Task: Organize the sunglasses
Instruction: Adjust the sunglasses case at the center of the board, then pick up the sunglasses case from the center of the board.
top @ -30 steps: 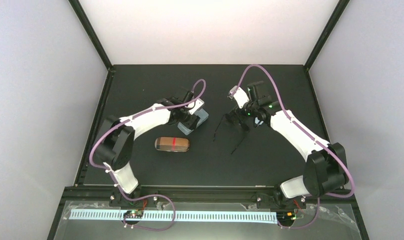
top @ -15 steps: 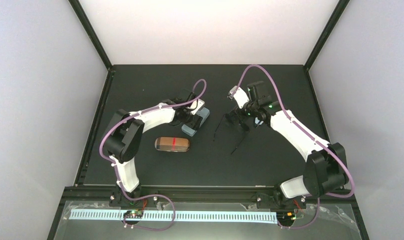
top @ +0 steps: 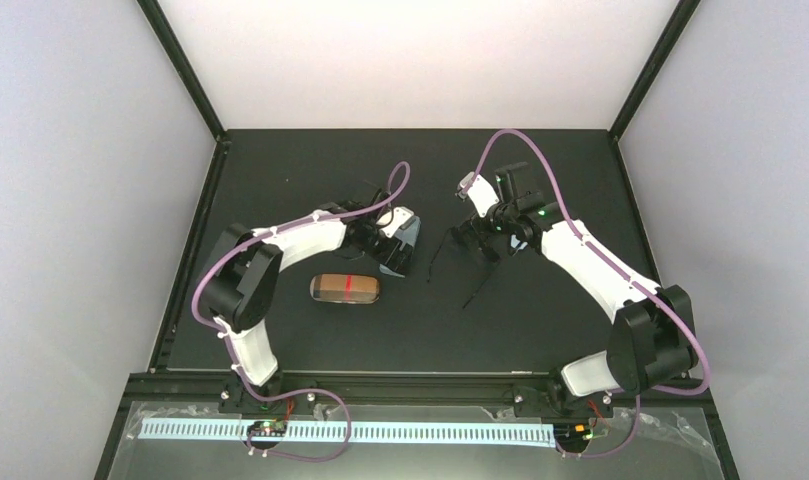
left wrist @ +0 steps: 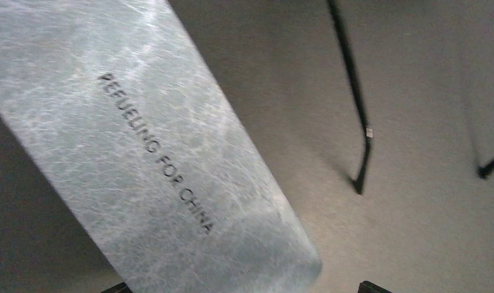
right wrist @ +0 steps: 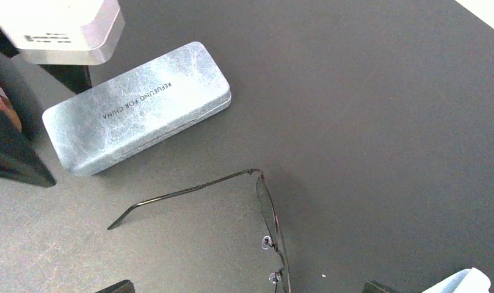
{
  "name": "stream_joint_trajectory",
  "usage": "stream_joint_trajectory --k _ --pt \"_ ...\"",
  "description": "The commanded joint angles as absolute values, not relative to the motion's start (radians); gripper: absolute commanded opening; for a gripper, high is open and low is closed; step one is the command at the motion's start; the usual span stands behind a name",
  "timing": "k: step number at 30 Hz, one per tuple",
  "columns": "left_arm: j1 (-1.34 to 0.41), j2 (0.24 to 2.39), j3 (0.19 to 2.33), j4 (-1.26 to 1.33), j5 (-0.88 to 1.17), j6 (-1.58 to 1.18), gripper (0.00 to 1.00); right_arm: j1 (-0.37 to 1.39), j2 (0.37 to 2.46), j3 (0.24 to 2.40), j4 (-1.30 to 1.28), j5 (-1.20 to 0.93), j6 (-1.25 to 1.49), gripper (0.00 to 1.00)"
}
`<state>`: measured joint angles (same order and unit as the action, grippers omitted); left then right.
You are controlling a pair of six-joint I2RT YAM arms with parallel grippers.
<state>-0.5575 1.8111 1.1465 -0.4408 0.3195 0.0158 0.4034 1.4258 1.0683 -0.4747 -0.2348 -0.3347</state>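
Observation:
The black sunglasses (right wrist: 272,226) are a thin wire frame lying on the dark table with one arm (right wrist: 183,192) stretched out to the left. They sit below my right gripper (right wrist: 247,287), which is open with its fingertips wide to either side of them. In the top view the sunglasses (top: 470,258) lie just in front of the right gripper (top: 483,236). My left gripper (top: 398,250) stands open over the near end of the blue-grey case (left wrist: 146,152). One sunglasses arm (left wrist: 353,91) shows to the right of the case.
The blue-grey case (right wrist: 137,107) lies flat and closed, left of the sunglasses. A tan case (top: 345,288) with a red band lies nearer the arm bases. A light blue cloth (right wrist: 470,281) peeks in at the lower right of the right wrist view.
My left gripper has opened wider and turned over the blue-grey case, which now lies flat on the table. The right arm and the sunglasses have barely moved.

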Motion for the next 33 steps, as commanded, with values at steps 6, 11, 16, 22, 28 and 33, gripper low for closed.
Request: stream_joint_trajectory --k 6,11,16,22,28,33 --pt "-0.574 1.798 1.157 -0.454 0.680 0.074 0.92 0.400 1.453 1.077 -0.479 -0.234 -0.344 1.00" --pt "-0.590 1.803 1.183 -0.458 0.778 0.105 0.91 0.400 1.450 1.075 -0.478 -0.234 -0.341 1.00" --pt "-0.582 1.725 1.146 -0.453 0.767 0.177 0.91 0.400 1.452 1.067 -0.467 -0.261 -0.334 1.00" --pt "-0.517 1.568 1.100 -0.443 0.604 0.225 0.92 0.408 1.490 1.097 -0.441 -0.377 -0.247 1.00" --pt "-0.412 1.392 1.034 -0.403 0.389 0.242 0.96 0.523 1.560 1.132 -0.418 -0.292 -0.187 1.00" --pt "-0.309 1.296 0.992 -0.391 0.292 0.239 0.97 0.621 1.668 1.197 -0.405 -0.192 -0.115 1.00"
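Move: The grey sunglasses case lies ahead of the left hand, its middle about 7 cm out, 1 cm right and 2 cm below the open fingers, which are at its near end. From that hand the brown case is 3 cm back and 10 cm left, the sunglasses 4 cm ahead and 13 cm right. The right hand, about 13 cm above the grey case, has it some 6 cm ahead and 11 cm left, with the sunglasses 3 cm ahead and 14 cm below. Back and to the right, rising gently, the open left hand sweeps about 5 cm each way, its finger pushing the grey case's near end rightward; the wrist turns some 25 degrees clockwise and over. It then comes free and climbs away, swinging left and forward, the wrist tipping upward. Late on, the open right hand goes left towards the case, sinking a little. ##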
